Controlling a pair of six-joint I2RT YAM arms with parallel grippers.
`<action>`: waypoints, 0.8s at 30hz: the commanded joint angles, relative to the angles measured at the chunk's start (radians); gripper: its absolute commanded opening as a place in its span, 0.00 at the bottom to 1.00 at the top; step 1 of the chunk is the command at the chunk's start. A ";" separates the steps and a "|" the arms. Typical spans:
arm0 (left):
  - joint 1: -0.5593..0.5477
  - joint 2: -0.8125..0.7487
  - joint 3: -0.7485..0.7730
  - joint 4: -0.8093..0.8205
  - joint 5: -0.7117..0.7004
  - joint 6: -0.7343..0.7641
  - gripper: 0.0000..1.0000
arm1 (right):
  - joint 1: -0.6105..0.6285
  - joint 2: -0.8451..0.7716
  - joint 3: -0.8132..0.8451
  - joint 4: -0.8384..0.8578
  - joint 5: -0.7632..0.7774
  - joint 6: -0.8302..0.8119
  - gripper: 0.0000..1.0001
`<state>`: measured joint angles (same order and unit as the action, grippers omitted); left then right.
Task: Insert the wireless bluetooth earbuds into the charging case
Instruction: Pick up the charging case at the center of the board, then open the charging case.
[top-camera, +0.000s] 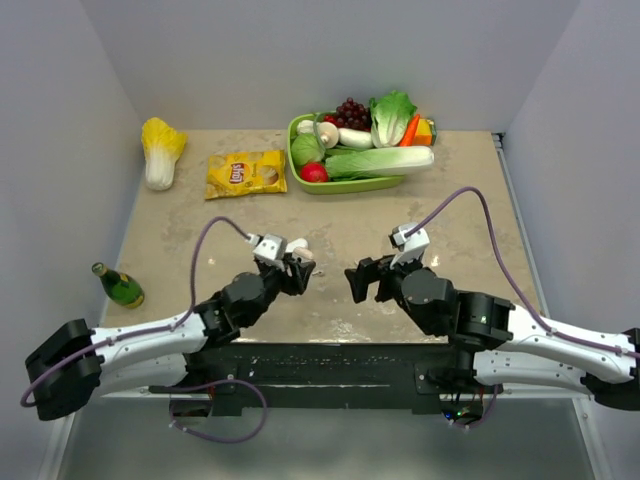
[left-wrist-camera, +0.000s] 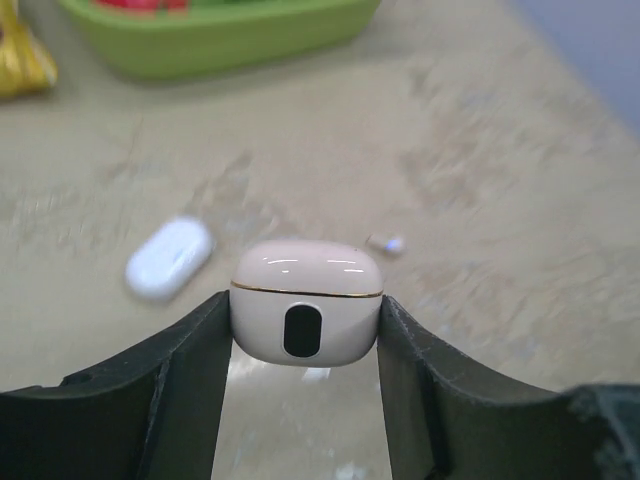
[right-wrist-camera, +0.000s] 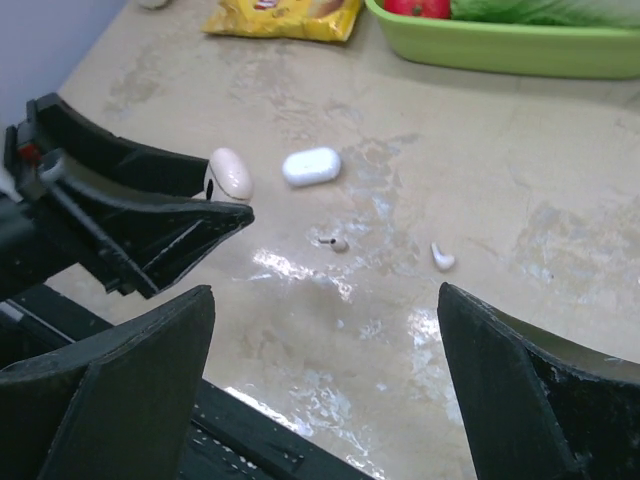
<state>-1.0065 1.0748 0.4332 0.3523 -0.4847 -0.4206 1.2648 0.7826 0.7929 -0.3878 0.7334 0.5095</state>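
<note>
My left gripper (left-wrist-camera: 305, 303) is shut on a cream charging case (left-wrist-camera: 306, 300) with a thin gold seam, its lid closed, pinched by the sides well above the table. The held case (right-wrist-camera: 231, 173) also shows in the right wrist view, at the left gripper's black fingers (right-wrist-camera: 150, 215). One small beige earbud (right-wrist-camera: 337, 242) and one white earbud (right-wrist-camera: 442, 258) lie loose on the table ahead of my right gripper (right-wrist-camera: 325, 295), which is open and holds nothing. In the top view the left gripper (top-camera: 300, 262) and right gripper (top-camera: 358, 282) face each other near the table's front.
A second white oval case (right-wrist-camera: 312, 166) lies on the table beyond the held one. A green tray (top-camera: 300, 160) of vegetables stands at the back, with a yellow chips bag (top-camera: 246, 173) and a cabbage (top-camera: 160, 150) to its left. A green bottle (top-camera: 120, 286) lies at the left edge.
</note>
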 joint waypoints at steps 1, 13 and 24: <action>-0.003 -0.116 -0.259 0.781 0.121 0.273 0.00 | -0.002 0.015 0.112 0.049 -0.049 -0.098 0.96; -0.010 -0.033 -0.413 1.363 0.584 0.658 0.00 | -0.002 0.211 0.253 -0.019 -0.273 -0.083 0.96; -0.035 -0.098 -0.389 1.248 0.586 0.710 0.00 | -0.004 0.285 0.243 0.013 -0.293 -0.078 0.94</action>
<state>-1.0245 1.0008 0.0502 1.2457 0.0799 0.2344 1.2636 1.0622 1.0096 -0.4019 0.4496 0.4416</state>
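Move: The left hand already holds the charging case; the open right gripper it is taken to is about 10 cm back, 12 cm right and 8 cm higher. The white box lies some 11 cm ahead and 3 cm left, the near earbud about 3 cm ahead and 4 cm right, both roughly 14 cm below. From the right hand the case is about 10 cm ahead, 12 cm left and 8 cm lower. Left draws the held case back and up, fingers tipping up; open right reaches 8 cm left towards it. ##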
